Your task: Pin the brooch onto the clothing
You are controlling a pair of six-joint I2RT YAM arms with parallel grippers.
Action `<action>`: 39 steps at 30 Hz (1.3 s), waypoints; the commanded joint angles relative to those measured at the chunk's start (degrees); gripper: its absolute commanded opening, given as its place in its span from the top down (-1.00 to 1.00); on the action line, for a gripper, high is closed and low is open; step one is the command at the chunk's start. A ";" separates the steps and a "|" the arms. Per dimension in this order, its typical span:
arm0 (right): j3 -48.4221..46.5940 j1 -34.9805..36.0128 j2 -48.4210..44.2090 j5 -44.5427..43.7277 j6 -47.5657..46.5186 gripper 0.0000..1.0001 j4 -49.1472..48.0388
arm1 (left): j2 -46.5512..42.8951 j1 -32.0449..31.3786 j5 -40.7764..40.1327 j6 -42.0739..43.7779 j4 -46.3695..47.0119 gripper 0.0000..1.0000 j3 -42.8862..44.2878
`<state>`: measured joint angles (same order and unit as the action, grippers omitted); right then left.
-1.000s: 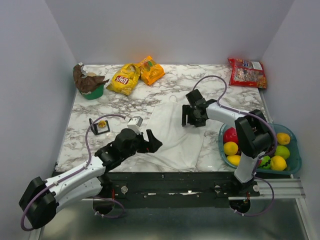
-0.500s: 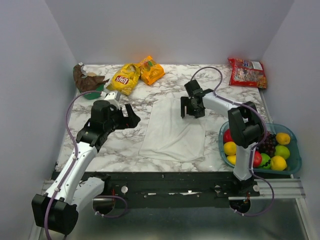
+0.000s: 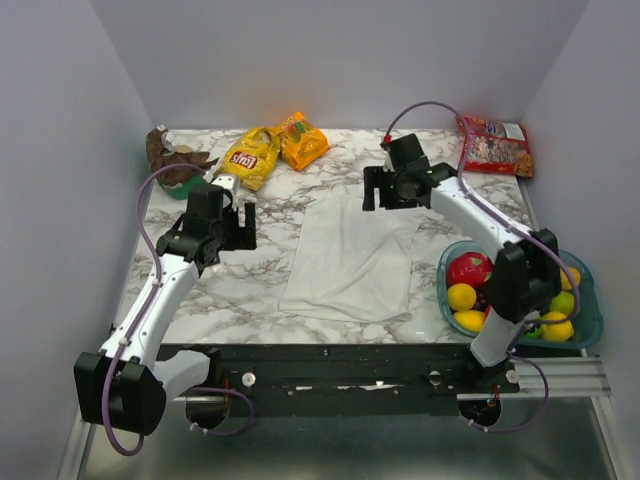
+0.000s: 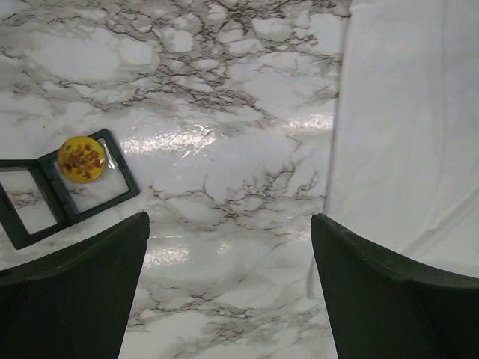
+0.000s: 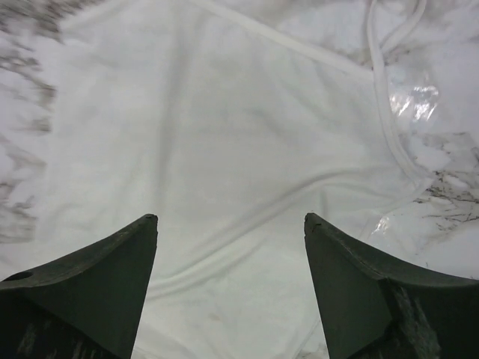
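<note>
The brooch [image 4: 82, 158], a small round yellow disc, lies in an opened black square frame [image 4: 71, 196] on the marble, seen in the left wrist view; in the top view my left arm hides it. My left gripper [image 4: 230, 224] [image 3: 238, 232] hovers open and empty above bare marble, to the right of the brooch and left of the clothing's edge. The white clothing [image 3: 350, 260] [image 4: 408, 134] [image 5: 224, 149] lies flat in the middle of the table. My right gripper [image 3: 385, 198] [image 5: 230, 218] is open and empty above the clothing's far edge, near its strap [image 5: 382, 82].
A yellow chips bag [image 3: 247, 157] and an orange bag [image 3: 303, 143] lie at the back. A red bag [image 3: 495, 145] is at the back right, and a green bowl [image 3: 183, 182] with brown stuffing at the back left. A teal basket [image 3: 590, 320] of fruit sits at the right.
My left arm swung from the front edge to the left, over the brooch's frame. My right gripper rose toward the back and opened slightly. The clothing now lies flattened.
</note>
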<state>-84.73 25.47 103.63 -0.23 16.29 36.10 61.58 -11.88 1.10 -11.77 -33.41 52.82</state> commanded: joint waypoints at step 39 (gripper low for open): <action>31.55 -0.25 -55.91 4.18 8.58 -0.79 -15.71 | 36.24 5.46 -28.35 10.01 0.19 -0.38 11.61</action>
<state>-53.87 25.47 47.22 3.90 24.14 22.15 97.54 -6.66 -24.03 -2.31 -33.52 64.75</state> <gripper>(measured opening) 0.896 0.700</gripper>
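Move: The brooch lies in its open case about 6 cm ahead of my left hand, 12 cm to its left and 16 cm below. The green bowl is some 15 cm farther out than the brooch and 5 cm to its left; the clothing's middle lies about 19 cm right of my left hand and 3 cm ahead. From my right hand the brooch is roughly 35 cm left, 7 cm back and 11 cm lower. I bring my left hand down about 11 cm and 10 cm to the left, reaching some 6 cm forward midway, until it hangs just above the brooch; its left side rolls up, the fingers tip steeper and close partway, still open. My open right hand rises about 17 cm and draws back 13 cm, its fingers tilting up some 30 degrees, clearing the clothing. ##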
